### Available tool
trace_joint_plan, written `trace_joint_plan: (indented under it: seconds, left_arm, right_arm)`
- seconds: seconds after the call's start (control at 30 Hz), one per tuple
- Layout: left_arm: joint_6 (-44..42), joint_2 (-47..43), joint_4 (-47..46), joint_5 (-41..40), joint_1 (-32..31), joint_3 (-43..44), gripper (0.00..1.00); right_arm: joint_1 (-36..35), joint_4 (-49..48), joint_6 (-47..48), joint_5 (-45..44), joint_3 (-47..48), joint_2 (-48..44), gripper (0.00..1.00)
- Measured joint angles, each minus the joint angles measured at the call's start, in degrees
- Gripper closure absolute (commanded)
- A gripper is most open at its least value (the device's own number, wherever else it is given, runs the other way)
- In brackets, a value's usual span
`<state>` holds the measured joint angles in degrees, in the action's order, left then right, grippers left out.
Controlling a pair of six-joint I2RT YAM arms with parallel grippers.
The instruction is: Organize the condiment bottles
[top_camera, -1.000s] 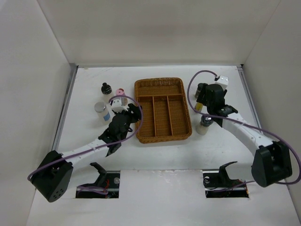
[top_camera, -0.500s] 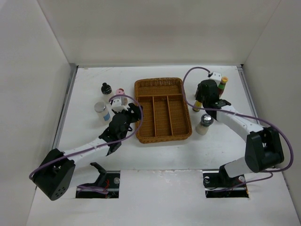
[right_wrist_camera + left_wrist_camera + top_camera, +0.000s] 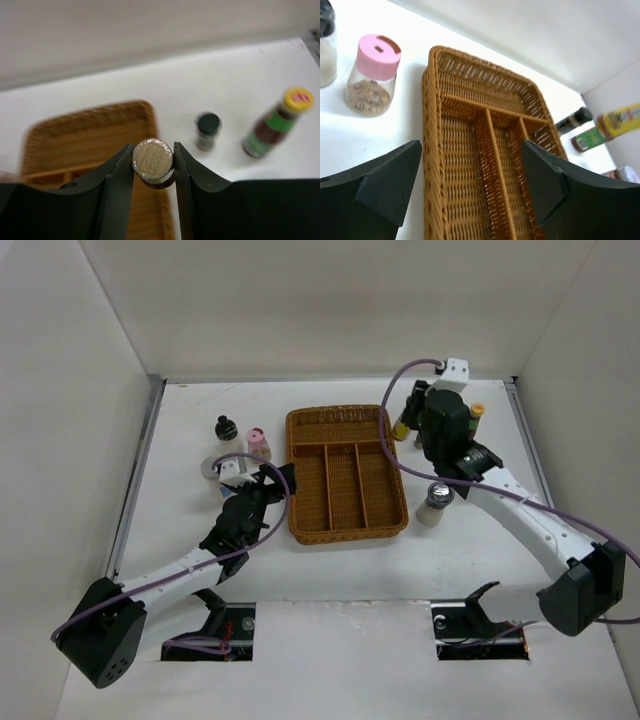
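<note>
My right gripper (image 3: 153,161) is shut on the gold foil cap of a dark bottle (image 3: 154,165) and holds it above the far right corner of the brown wicker tray (image 3: 85,145). From above, this yellow-labelled bottle (image 3: 401,426) hangs beside the right gripper (image 3: 414,422). My left gripper (image 3: 470,175) is open and empty over the tray's left side (image 3: 432,150); from above, the left gripper (image 3: 281,480) is at the tray's left rim (image 3: 292,480). A pink-capped jar (image 3: 257,440), a black-capped jar (image 3: 226,427) and a silver-capped jar (image 3: 212,468) stand left of the tray.
Right of the tray stand a silver-capped shaker (image 3: 437,502) and a yellow-capped sauce bottle (image 3: 476,412). The right wrist view shows that sauce bottle (image 3: 277,122) and a small black-capped bottle (image 3: 207,130) on the table. White walls enclose the table.
My right gripper has lifted the yellow-labelled bottle from the group right of the tray and carried it back and left to the tray's far right corner. My left arm drew back slightly.
</note>
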<state>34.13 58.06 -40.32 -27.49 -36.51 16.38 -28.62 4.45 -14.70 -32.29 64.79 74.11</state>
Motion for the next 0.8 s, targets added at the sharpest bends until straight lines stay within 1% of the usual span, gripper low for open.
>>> trace_joint_plan:
  seconds: [0.07, 0.17, 0.27, 0.47, 0.6, 0.7, 0.8]
  left_arm:
    - [0.0, -0.6, -1.2, -0.6, 0.0, -0.3, 0.20]
    - [0.0, -0.5, -2.1, -1.1, 0.0, -0.5, 0.20]
    - [0.2, 0.5, -3.0, -1.7, 0.0, -0.6, 0.20]
    - [0.2, 2.6, -3.8, -2.2, 0.0, -0.7, 0.20]
    - [0.2, 2.6, -4.2, -2.3, 0.0, -0.7, 0.20]
    - [0.3, 2.6, -4.2, -2.3, 0.1, -0.7, 0.20]
    - [0.4, 2.6, -4.2, -2.3, 0.2, -0.7, 0.20]
  right_arm:
    - [-2.5, -1.7, 0.3, 0.6, 4.9, 1.9, 0.78]
    - [-5.3, -5.0, 0.4, 2.3, 12.2, 8.4, 0.78]
    - [-7.4, -6.5, 0.4, 3.9, 19.2, 17.7, 0.78]
    - [-10.7, -5.8, 1.1, 7.1, 33.5, 37.9, 0.78]
    - [-12.5, -4.1, 1.9, 8.2, 38.7, 46.1, 0.78]
    - [-13.6, -3.1, 2.6, 8.4, 39.9, 48.9, 0.77]
    - [-14.0, -2.9, 2.9, 8.4, 40.0, 49.8, 0.77]
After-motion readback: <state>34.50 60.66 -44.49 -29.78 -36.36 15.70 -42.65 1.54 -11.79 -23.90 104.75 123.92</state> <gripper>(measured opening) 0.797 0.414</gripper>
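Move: The yellow-label bottle, already in the right gripper, is bound for the left end of the tray's far compartment, about 26 cm left, 11 cm ahead and 17 cm below the hand. The pink-capped shaker stands some 13 cm left of that spot and 4 cm nearer. From the hand, the black-capped jar is about 9 cm ahead and 3 cm right, the sauce bottle 8 cm ahead and 13 cm right. From the left gripper, the spot is roughly 13 cm ahead, 5 cm right. Keep the right gripper shut on the cap of the yellow-label bottle and swing it about 26 cm left and 10 cm forward across the tray, first rising some 5 cm, then sinking about 16 cm into the left end of the far compartment. Turn the hand some 20 degrees counter-clockwise on the way, and slow down at the end without letting go. ##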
